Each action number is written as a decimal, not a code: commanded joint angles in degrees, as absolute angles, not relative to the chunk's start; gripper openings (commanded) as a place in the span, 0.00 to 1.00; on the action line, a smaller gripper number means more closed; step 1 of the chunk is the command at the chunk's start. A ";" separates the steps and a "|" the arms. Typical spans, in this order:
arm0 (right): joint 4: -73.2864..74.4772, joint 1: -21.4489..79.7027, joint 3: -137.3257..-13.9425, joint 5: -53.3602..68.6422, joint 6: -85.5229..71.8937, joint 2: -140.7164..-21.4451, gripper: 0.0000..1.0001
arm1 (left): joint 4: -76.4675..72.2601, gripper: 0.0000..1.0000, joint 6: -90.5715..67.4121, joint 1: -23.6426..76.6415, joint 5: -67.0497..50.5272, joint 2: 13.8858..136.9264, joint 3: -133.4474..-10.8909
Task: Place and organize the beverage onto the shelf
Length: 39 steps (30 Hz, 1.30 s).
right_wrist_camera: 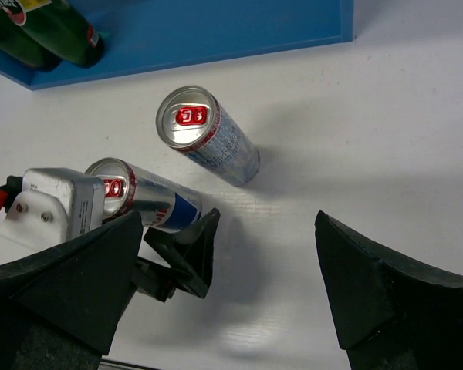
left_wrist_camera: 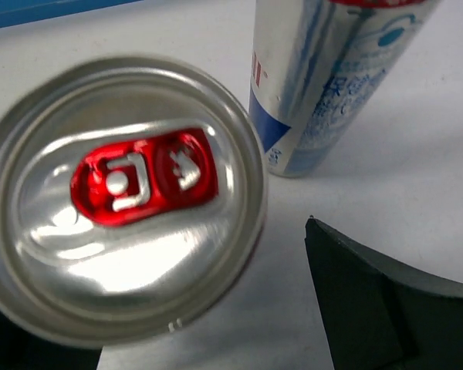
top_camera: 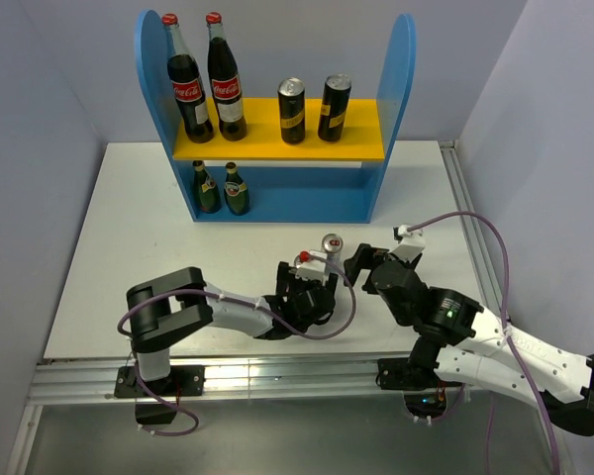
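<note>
The blue shelf [top_camera: 267,146] stands at the back. Two tall dark cans [top_camera: 292,111] [top_camera: 334,107] stand on its yellow upper board. Two green bottles [top_camera: 208,188] [top_camera: 237,188] stand on the lower tier. Two slim silver-blue cans stand on the table. One [left_wrist_camera: 123,200] sits between my left gripper's [left_wrist_camera: 170,293] open fingers, with a gap to the right finger [left_wrist_camera: 386,301]; it also shows in the right wrist view [right_wrist_camera: 143,199]. The other slim can [top_camera: 332,242] [right_wrist_camera: 208,135] stands free just beyond. My right gripper [right_wrist_camera: 230,231] [top_camera: 361,262] is open and empty, right of both cans.
Two tall red-capped cola bottles [top_camera: 190,89] [top_camera: 226,84] fill the left of the upper board. The lower tier's right half shows only blue back panel [top_camera: 317,188]. My two wrists are close together near the table's front middle. A raised rail [top_camera: 460,198] runs along the right edge.
</note>
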<state>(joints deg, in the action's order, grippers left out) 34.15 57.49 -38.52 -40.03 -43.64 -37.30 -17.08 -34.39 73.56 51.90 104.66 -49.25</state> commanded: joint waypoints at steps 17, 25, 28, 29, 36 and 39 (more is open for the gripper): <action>33.66 57.75 -36.74 -40.96 -42.89 -36.04 1.00 | -27.25 0.00 -25.85 65.83 49.31 106.00 -53.08; 32.87 57.75 -35.86 -40.78 -42.36 -34.63 1.00 | -26.98 0.00 -20.57 59.78 46.50 101.78 -55.89; 32.26 57.83 -35.42 -40.78 -42.10 -33.66 1.00 | -27.33 0.00 -18.81 56.71 43.52 102.30 -58.53; 32.34 57.75 -35.25 -40.78 -42.10 -33.58 1.00 | -27.25 0.00 -18.37 55.91 42.90 102.74 -60.36; 31.55 57.83 -34.63 -40.52 -41.57 -32.35 1.00 | -28.65 0.00 -18.02 50.10 37.10 108.44 -68.19; 31.20 57.83 -34.45 -40.52 -41.31 -32.26 1.00 | -28.30 0.00 -18.72 47.91 34.99 111.78 -72.24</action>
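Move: The near silver can stands between the left hand's open fingers, about 3 cm ahead and 1 cm left of the hand point, roughly level with it. The far silver can is some 10 cm ahead of the hand and 7 cm right. The shelf's lower board lies about 25 cm ahead, 3 cm left and 5 cm lower. From the right hand, the near can is roughly 18 cm left, 1 cm ahead and 14 cm below. The left hand eases forward, grips the near silver can, carries it some 15 cm forward, rising, towards the shelf. ##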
